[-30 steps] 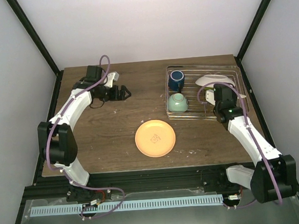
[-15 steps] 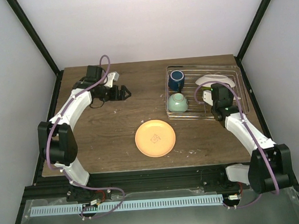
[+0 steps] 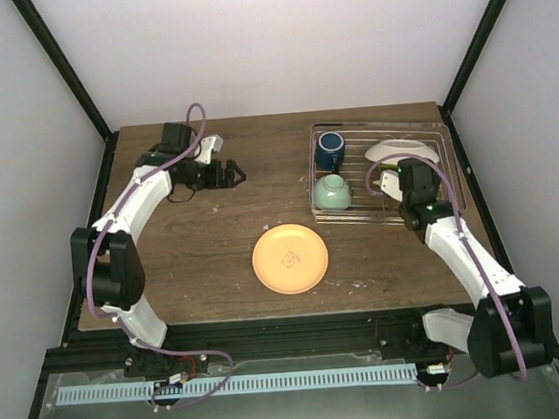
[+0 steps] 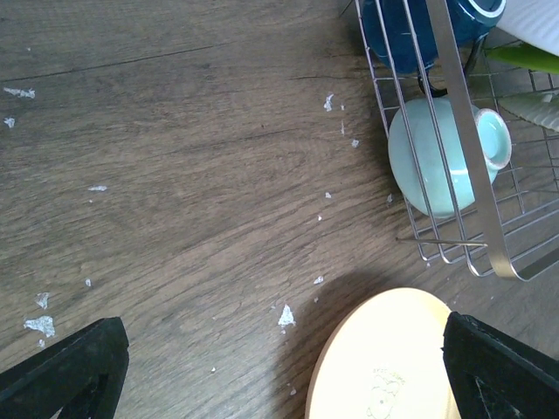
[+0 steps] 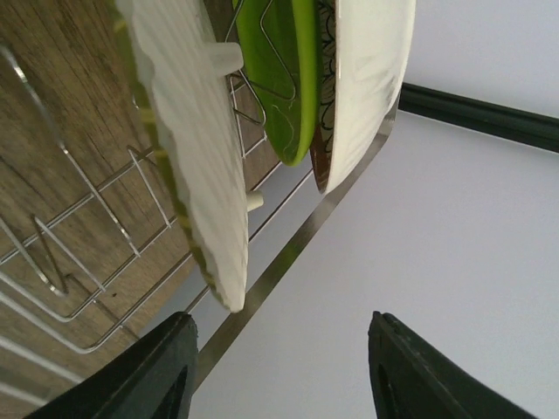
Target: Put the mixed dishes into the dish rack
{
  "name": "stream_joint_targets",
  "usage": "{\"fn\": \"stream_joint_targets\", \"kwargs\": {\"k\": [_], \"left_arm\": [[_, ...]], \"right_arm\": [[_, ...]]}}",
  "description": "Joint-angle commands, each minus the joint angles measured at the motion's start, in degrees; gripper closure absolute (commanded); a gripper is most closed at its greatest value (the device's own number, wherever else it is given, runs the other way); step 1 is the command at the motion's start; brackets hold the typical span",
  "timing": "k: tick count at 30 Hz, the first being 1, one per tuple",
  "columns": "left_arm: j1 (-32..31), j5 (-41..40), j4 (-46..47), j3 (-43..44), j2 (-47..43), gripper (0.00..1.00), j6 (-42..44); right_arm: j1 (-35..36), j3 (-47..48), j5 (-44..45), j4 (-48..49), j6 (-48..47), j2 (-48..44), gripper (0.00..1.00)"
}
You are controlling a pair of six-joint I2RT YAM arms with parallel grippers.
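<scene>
The dish rack (image 3: 357,216) stands at the table's back right. In it are the dark blue mug (image 3: 330,149), the mint-green bowl (image 3: 331,192) on its side, and plates (image 3: 402,150) standing on edge. The right wrist view shows a white-backed plate (image 5: 196,148), a green one (image 5: 284,78) and a third (image 5: 367,78) upright between the wires. My right gripper (image 5: 279,367) is open just below the nearest plate's edge and holds nothing. An orange plate (image 3: 290,258) lies flat mid-table. My left gripper (image 3: 234,174) hovers open at the back left, holding nothing.
White specks (image 4: 286,316) dot the wooden table (image 3: 205,243). The rack's silver rim (image 5: 288,253) runs close past my right fingers. In the left wrist view the orange plate (image 4: 393,358) lies between the rack (image 4: 463,148) and my fingers.
My right gripper has gone from shut to open, letting go of the plate now standing in the rack. The left arm has not moved.
</scene>
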Motion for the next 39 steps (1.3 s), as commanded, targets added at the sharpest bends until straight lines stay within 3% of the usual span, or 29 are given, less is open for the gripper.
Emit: {"fn": "stream_joint_targets", "kwargs": {"k": [1, 5, 10, 14, 22, 31, 39], "left_arm": [[-0.02, 1.22, -0.10, -0.85, 0.05, 0.00, -0.85], [-0.48, 1.95, -0.04, -2.73, -0.86, 0.00, -1.14], [-1.80, 1.64, -3.43, -2.51, -0.40, 0.00, 1.05], [-4.56, -1.05, -9.01, -1.28, 1.03, 0.00, 3.28], [-11.10, -10.26, -14.44, -0.73, 4.60, 0.00, 2.54], [-14.21, -18.07, -15.87, -2.16, 7.63, 0.00, 2.27], [-16.91, -17.07, -13.60, -5.09, 11.33, 0.04, 4.22]], "right_arm": [[1.03, 2.95, -3.78, -6.77, 4.64, -4.34, 0.43], [5.60, 3.42, -7.90, -10.21, 8.64, -7.21, 0.36], [12.52, 5.35, -14.97, -3.15, 17.92, -7.22, 0.29], [15.22, 12.77, -21.39, -0.42, 30.83, 0.46, 0.23], [15.59, 34.38, -30.37, -3.93, 55.70, 18.60, 0.23], [15.59, 49.65, -34.97, -6.13, 63.11, 26.31, 0.24], [15.59, 52.00, -35.02, -8.04, 64.24, 27.99, 0.24]]}}
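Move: The yellow plate lies flat about 14 cm back and 9 cm to the right of the open left hand, some 16 cm below it. The green bowl in the rack is level with that hand, 20 cm to its right, and the blue mug 9 cm farther out than the bowl. From the right hand, the yellow plate is 30 cm left and 8 cm back, the bowl 19 cm left and 6 cm ahead, the mug 19 cm left and 15 cm ahead. Towards the yellow plate's far-left rim the left hand sinks about 12 cm and draws back some 10 cm, easing a little right, wrist turning until its wide-open fingers point nearly straight down. The right hand, already clear of the plate it racked, swings 25 cm left, up and forward past the mug, rolling about 75 degrees left side up and opening further. ##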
